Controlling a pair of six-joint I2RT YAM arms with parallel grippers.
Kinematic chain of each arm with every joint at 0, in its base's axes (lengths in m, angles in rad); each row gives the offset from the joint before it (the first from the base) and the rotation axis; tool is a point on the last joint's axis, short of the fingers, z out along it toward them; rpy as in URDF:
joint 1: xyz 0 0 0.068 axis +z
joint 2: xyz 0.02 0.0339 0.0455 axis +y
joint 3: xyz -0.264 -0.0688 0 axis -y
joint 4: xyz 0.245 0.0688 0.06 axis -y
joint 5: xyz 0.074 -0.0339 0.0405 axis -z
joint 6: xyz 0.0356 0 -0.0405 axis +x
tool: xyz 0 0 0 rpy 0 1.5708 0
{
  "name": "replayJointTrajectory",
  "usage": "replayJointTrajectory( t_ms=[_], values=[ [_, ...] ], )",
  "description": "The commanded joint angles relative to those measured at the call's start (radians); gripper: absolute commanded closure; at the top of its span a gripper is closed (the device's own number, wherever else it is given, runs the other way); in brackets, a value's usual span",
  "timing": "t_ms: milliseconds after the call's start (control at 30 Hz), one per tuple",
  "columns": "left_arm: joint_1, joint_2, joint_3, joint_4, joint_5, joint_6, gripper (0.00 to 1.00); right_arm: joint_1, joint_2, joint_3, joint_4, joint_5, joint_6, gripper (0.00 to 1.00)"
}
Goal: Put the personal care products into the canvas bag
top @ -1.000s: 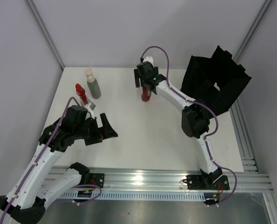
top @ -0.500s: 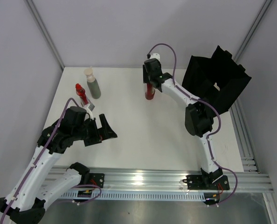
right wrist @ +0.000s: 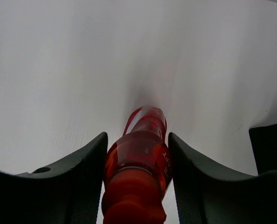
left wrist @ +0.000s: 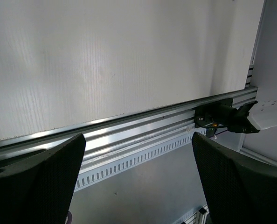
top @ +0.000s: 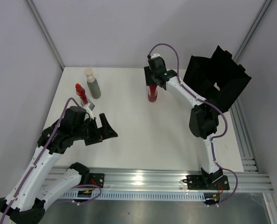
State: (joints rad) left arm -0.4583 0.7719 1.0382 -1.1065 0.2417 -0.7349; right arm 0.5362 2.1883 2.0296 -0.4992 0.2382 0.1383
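My right gripper [top: 152, 85] is shut on the upper body of the all-red bottle [top: 152, 94], which hangs upright at the back middle of the table. In the right wrist view the red bottle [right wrist: 141, 161] fills the gap of the right gripper [right wrist: 137, 156], with both fingers [right wrist: 85, 161] pressed to its sides. The black canvas bag [top: 218, 80] stands open at the back right. A smaller red-capped bottle [top: 81, 93] and a grey-green bottle with a cream cap [top: 93, 85] stand at the back left. My left gripper [top: 108, 128] is open and empty, wide apart in the left wrist view [left wrist: 138, 179].
The white table [top: 143, 135] ends in an aluminium rail [top: 152, 179] at the near edge, also seen as the rail [left wrist: 129, 130] in the left wrist view. Grey walls enclose the table on the left and at the back. A dark corner of the bag [right wrist: 269, 140] shows at the right.
My right gripper has closed on the all-red bottle and carried it a little to the right, toward the bag. The left arm has stayed where it was.
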Motion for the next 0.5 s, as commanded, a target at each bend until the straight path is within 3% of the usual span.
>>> replayJointTrajectory(
  t_ms=[0, 300, 467],
  values=[
    [-0.003, 0.001, -0.012, 0.057, 0.030, -0.008, 0.01, -0.037, -0.182, 0.113, -0.068, -0.063, -0.017, 1.00],
    [-0.003, 0.021, -0.024, 0.111, 0.076, 0.000, 0.01, -0.085, -0.311, 0.093, -0.202, -0.116, -0.029, 1.00],
    [-0.005, 0.026, -0.026, 0.126, 0.091, 0.002, 0.01, -0.087, -0.384, -0.041, -0.153, -0.134, -0.034, 1.00]
  ],
)
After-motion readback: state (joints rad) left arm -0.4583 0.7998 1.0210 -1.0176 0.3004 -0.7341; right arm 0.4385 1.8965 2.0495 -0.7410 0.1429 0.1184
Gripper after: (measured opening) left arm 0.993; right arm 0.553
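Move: The red bottle is already in the right hand's fingers, and the black canvas bag stands roughly 28 cm to that hand's right, about 2 cm nearer the base, its middle some 4 cm lower. The grey-green bottle stands about 28 cm to the right hand's left and 2 cm farther out, roughly 7 cm below. From the left hand the bag lies some 37 cm ahead, 48 cm right and 10 cm lower. The right hand keeps its grip on the red bottle, rising about 12 cm while moving 7 cm right towards the bag and drawing back. ##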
